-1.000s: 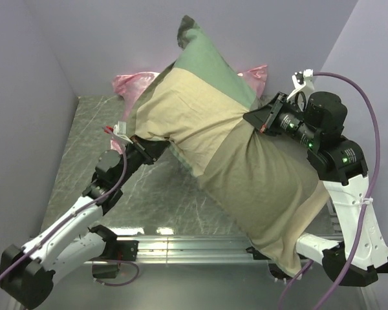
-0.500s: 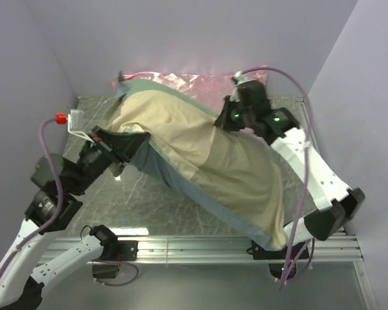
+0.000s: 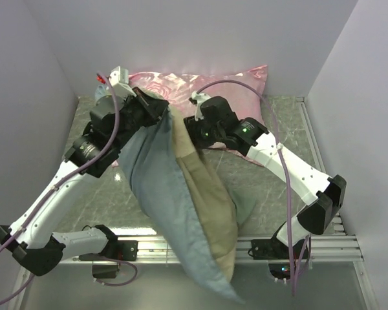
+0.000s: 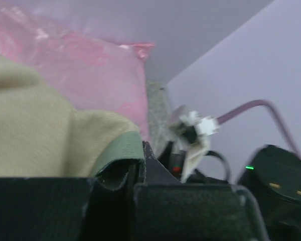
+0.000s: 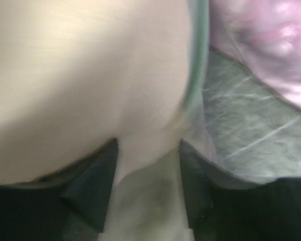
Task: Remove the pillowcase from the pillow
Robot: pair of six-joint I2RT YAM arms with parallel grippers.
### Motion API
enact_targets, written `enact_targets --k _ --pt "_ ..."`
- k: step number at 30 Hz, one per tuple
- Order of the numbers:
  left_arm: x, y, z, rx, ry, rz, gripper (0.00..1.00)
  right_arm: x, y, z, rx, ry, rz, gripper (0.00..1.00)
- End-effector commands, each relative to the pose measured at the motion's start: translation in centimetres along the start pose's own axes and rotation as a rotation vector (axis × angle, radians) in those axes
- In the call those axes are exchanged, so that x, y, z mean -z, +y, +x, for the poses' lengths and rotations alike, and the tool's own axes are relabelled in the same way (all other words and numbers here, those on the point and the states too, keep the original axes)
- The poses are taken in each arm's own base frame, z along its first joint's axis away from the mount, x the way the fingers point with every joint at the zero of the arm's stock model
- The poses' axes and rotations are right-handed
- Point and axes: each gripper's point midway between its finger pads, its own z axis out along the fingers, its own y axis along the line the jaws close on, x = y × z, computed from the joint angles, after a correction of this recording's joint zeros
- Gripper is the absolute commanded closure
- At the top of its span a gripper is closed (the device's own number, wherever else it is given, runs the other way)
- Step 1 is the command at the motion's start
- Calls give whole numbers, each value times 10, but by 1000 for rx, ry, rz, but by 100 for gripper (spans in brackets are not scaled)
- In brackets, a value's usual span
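Observation:
The pillowcase point(image 3: 161, 187) hangs in a long bundle from the back left down past the table's near edge, slate blue face to the left and tan checks to the right. My left gripper point(image 3: 156, 111) is raised at its top end and shut on a green edge of the cloth point(image 4: 115, 150). Just to the right, my right gripper point(image 3: 189, 129) presses against the tan side. Its fingers point(image 5: 95, 181) stand apart, with blurred tan and pale fabric point(image 5: 90, 75) bulging between them. The pillow is outside the pillowcase.
A shiny pink satin pillow point(image 3: 207, 81) lies against the back wall behind both grippers. The marbled grey table point(image 3: 271, 181) is closed in by lilac walls on three sides. A metal rail point(image 3: 181, 245) runs along the near edge.
My left gripper rose, and my right gripper moved down and to the left. The pillowcase went from being held tan side up above the table to hanging with its blue face showing. My right gripper's jaws have parted.

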Motion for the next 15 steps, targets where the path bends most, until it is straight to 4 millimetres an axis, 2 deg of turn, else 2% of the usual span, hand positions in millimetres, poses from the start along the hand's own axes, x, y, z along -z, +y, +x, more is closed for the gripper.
enact_targets --k 1,3,6,7,8,9,10,13,14,15 --pt "9 9 -19 39 -95 -57 99 44 8 -56 -19 -245 39 38" --pt "12 16 -17 38 -102 -84 99 58 -1 -68 -50 -313 89 29" --pt "19 18 -17 42 -116 -92 99 87 -7 -86 -110 -420 137 25" --pt "20 19 -17 41 -117 -98 99 104 -3 -93 -136 -469 120 24" --pt "22 21 -18 41 -120 -103 99 109 -7 -93 -149 -492 140 24" --pt "22 22 -16 38 -118 -107 99 115 -2 -92 -151 -503 120 23" --pt "22 24 -14 36 -114 -111 99 129 10 -93 -134 -534 68 23" --pt "19 28 -7 32 -98 -120 99 124 37 -70 -61 -471 -14 22" --pt "18 28 -6 33 -93 -122 100 118 63 -50 -11 -425 -58 22" --pt "17 28 -5 32 -89 -120 99 113 63 -42 3 -418 -14 22"
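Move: The left gripper already pinches the upper corner of the pillowcase, whose body hangs with its middle some 15 cm back, 6 cm right and 20 cm below that hand. From the right hand, half open beside the beige face, that held corner lies roughly 2 cm ahead, 9 cm left and 17 cm higher. The pink pillow's middle is about 24 cm ahead of the right hand, level sideways and 20 cm lower. Lift the right gripper about 14 cm up alongside the beige face, to near the held corner's height, easing it right at first and then drawing it back some 5 cm; tip the fingers up and open the half-open jaws further. Keep the left pinch shut on the corner, carrying it about 4 cm left and slightly down. ##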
